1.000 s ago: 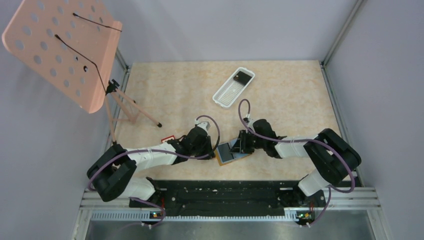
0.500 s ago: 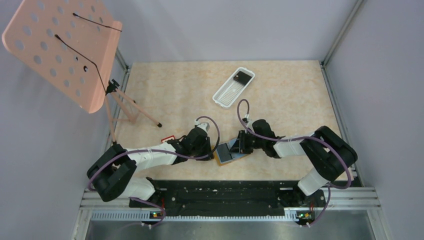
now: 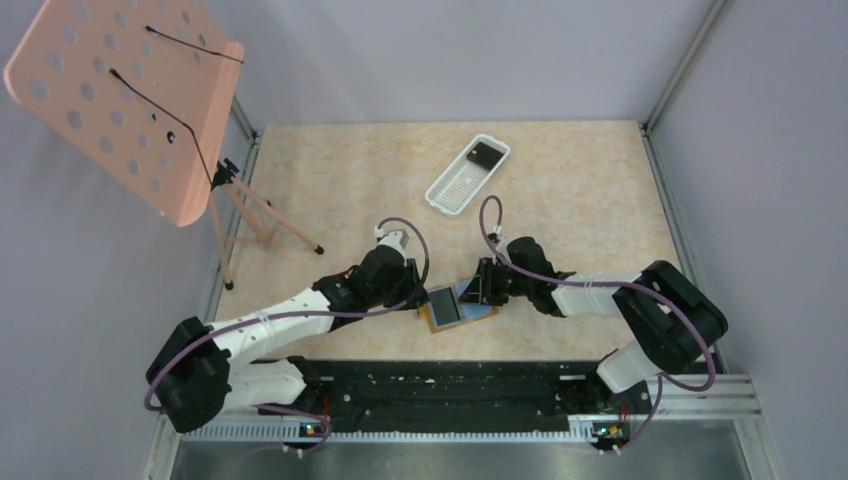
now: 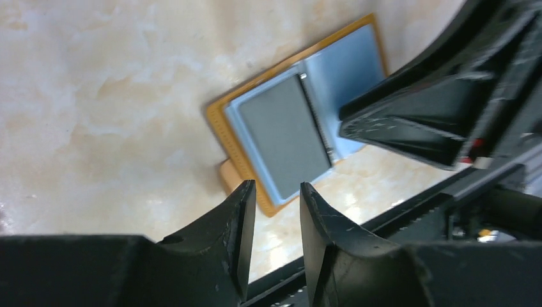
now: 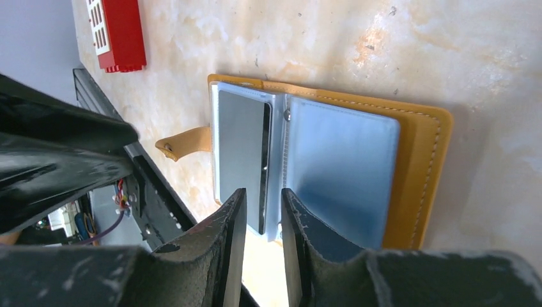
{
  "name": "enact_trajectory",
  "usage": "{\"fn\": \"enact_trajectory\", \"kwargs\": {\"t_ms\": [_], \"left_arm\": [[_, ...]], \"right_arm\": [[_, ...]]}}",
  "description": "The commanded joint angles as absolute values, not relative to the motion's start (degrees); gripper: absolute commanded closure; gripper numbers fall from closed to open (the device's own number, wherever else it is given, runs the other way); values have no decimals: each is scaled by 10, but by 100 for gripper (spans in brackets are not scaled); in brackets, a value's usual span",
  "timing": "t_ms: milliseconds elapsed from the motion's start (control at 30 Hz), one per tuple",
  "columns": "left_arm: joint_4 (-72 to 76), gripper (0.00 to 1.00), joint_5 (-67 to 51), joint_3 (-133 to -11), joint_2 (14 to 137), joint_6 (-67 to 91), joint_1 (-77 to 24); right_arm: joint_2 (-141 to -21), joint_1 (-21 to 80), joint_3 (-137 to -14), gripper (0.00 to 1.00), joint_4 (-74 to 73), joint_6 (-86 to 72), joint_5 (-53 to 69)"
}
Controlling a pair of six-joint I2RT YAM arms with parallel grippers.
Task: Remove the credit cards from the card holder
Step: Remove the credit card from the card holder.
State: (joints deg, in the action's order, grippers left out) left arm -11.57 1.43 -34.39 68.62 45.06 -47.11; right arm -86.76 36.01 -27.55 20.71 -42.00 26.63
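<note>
The tan card holder (image 3: 447, 310) lies open near the table's front edge, its small tab (image 5: 182, 144) pointing left. It also shows in the left wrist view (image 4: 240, 144) and the right wrist view (image 5: 418, 166). A grey card (image 5: 240, 150) lies on its left inner panel, also seen from the left wrist (image 4: 284, 131). The other panel (image 5: 339, 166) is blue-grey. My left gripper (image 3: 418, 297) hovers just left of the holder, jaws slightly apart and empty (image 4: 276, 192). My right gripper (image 3: 474, 292) is over the holder's spine, jaws narrowly apart and empty (image 5: 262, 195).
A white slotted tray (image 3: 455, 185) with a dark item (image 3: 485, 154) sits at the back centre. A pink music stand (image 3: 130, 100) on tripod legs (image 3: 270, 215) stands at the left. A red block (image 5: 118, 32) lies left of the holder. A black rail (image 3: 450, 380) runs along the front edge.
My left arm has stretched out and its wrist has lifted back from the holder, now covering the red block in the top view. The holder has shifted slightly left. The right gripper has barely moved.
</note>
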Motion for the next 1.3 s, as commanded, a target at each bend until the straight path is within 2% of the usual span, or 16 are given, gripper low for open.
{"fn": "enact_trajectory", "kwargs": {"t_ms": [0, 100, 333, 500, 967, 1267], "left_arm": [[-104, 62, 3, -387, 650, 469, -474], [-88, 64, -32, -395, 663, 469, -475], [-45, 84, -40, -387, 728, 472, -475], [-30, 90, -18, -368, 762, 475, -475], [-10, 100, -5, -350, 838, 462, -475], [-5, 100, -6, -335, 837, 465, -475]], "right_arm": [[-841, 370, -297, 73, 215, -416, 259], [-841, 369, -297, 74, 220, -418, 261], [-843, 370, -300, 75, 229, -425, 265], [-842, 369, -300, 74, 228, -425, 265], [-887, 370, -305, 71, 263, -432, 294], [-910, 371, -307, 74, 272, -432, 298]]}}
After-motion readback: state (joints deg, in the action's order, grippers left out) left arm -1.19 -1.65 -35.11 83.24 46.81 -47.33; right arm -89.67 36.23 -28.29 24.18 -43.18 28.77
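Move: From the left gripper, the grey credit card in the holder's left half lies about 5 cm to the right, 1 cm ahead and some 5 cm below. The card holder's tan tab is nearly straight underneath, roughly 6 cm down; the holder's blue right half is about 12 cm to the right, 3 cm ahead and 5 cm down. From the right gripper, the card is about 4 cm left, 1 cm ahead and 2 cm below. Lift the left gripper about 4 cm while carrying it some 3 cm right towards the grey card, then turn straight down and sink about 8.5 cm. Close the fingers from roughly a third open to shut on the way, so the closed tips come down on the left edge of the card's clear sleeve, about halfway along it. Keep the right gripper close over the holder. ##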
